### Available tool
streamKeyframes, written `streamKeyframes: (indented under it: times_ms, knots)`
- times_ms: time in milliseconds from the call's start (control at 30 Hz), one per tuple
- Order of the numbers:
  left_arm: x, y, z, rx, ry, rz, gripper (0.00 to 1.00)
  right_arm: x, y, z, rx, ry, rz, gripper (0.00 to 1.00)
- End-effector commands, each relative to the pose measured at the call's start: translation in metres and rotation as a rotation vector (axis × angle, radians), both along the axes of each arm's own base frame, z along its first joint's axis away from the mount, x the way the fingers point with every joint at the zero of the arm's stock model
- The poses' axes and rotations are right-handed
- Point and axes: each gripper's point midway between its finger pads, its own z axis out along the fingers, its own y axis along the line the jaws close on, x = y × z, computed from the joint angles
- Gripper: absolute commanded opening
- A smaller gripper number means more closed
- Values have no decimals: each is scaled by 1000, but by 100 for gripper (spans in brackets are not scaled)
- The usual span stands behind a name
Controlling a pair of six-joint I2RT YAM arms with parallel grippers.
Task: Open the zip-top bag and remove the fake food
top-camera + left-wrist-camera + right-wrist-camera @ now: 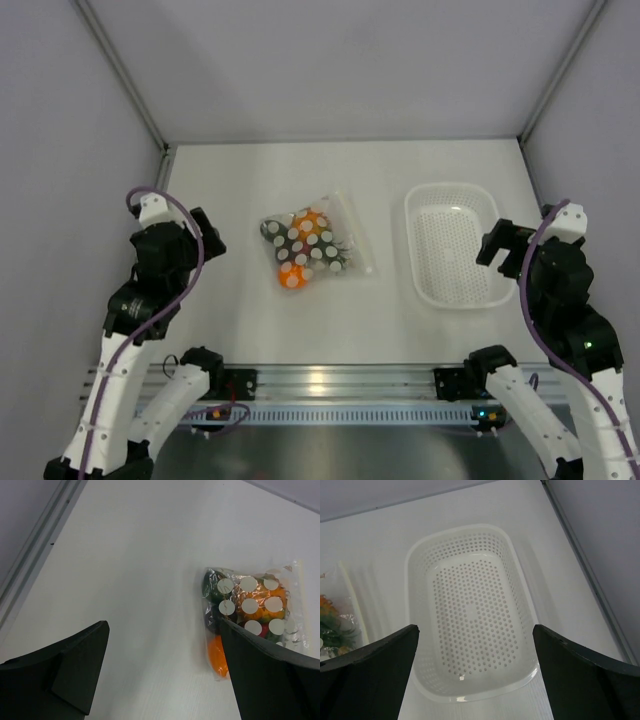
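Note:
The zip-top bag (pixel 312 245) lies flat mid-table, clear plastic printed with white dots, closed. The fake food shows through it: orange pieces (pixel 293 275) and dark green ones. In the left wrist view the bag (pixel 255 615) lies at the right, an orange piece (pixel 218 656) at its near corner. In the right wrist view only the bag's edge (pixel 335 615) shows at the left. My left gripper (pixel 209 238) is open and empty, left of the bag. My right gripper (pixel 500 245) is open and empty, over the basket's right rim.
A white perforated basket (pixel 452 245) stands right of the bag, empty; it is in the middle of the right wrist view (pixel 470 610). Grey walls enclose the table on the left, back and right. A metal rail (pixel 330 385) runs along the near edge.

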Motion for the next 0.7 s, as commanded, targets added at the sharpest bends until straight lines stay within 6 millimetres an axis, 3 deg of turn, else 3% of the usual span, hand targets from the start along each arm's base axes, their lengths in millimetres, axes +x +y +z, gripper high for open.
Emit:
streamKeyframes:
  times_ms: [0,200,367,400,467,500,533,567,600,633,667]
  knots:
    - [7,-7,-3,-25,16,-17,99,-1,3,11,30,-46,6,99]
    - [27,-13,-22,-29,107,2,99,3,16,11,105,-94,53,99]
    - [55,-32,-45,-39,227,-27,99,7,32,5,146,-121,130,99]
    - [61,-37,-38,-35,218,-29,99,9,34,3,149,-114,135,100]
    - [73,-54,-44,15,246,-46,99,11,40,-5,157,-83,156,99]
    - [79,-65,-36,24,234,-61,99,11,41,-7,156,-73,162,99]
    - [82,-84,-35,42,235,-106,99,12,42,-11,153,-55,165,100]
    - [90,-97,-49,72,276,-121,99,12,42,-12,153,-50,168,99]
    - [95,-114,-39,91,255,-150,99,11,42,-13,153,-48,168,100]
    - [100,-123,-42,108,264,-159,99,10,42,-15,153,-45,169,99]
    - [107,-135,-57,145,303,-172,99,9,43,-15,154,-44,172,99]
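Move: The zip-top bag of fake food lies flat about 13 cm ahead of the left hand, some 17 to its right and 25 below. From the right hand, that bag is roughly 17 cm ahead, 33 to the left and 27 below; the white basket stands nearly straight ahead of that hand, some 16 cm out, about 2 to its right and 25 below. Open left hand dips forward, then sweeps right towards the bag, tipping down 20 degrees; right eases 3 cm left, sinking. ##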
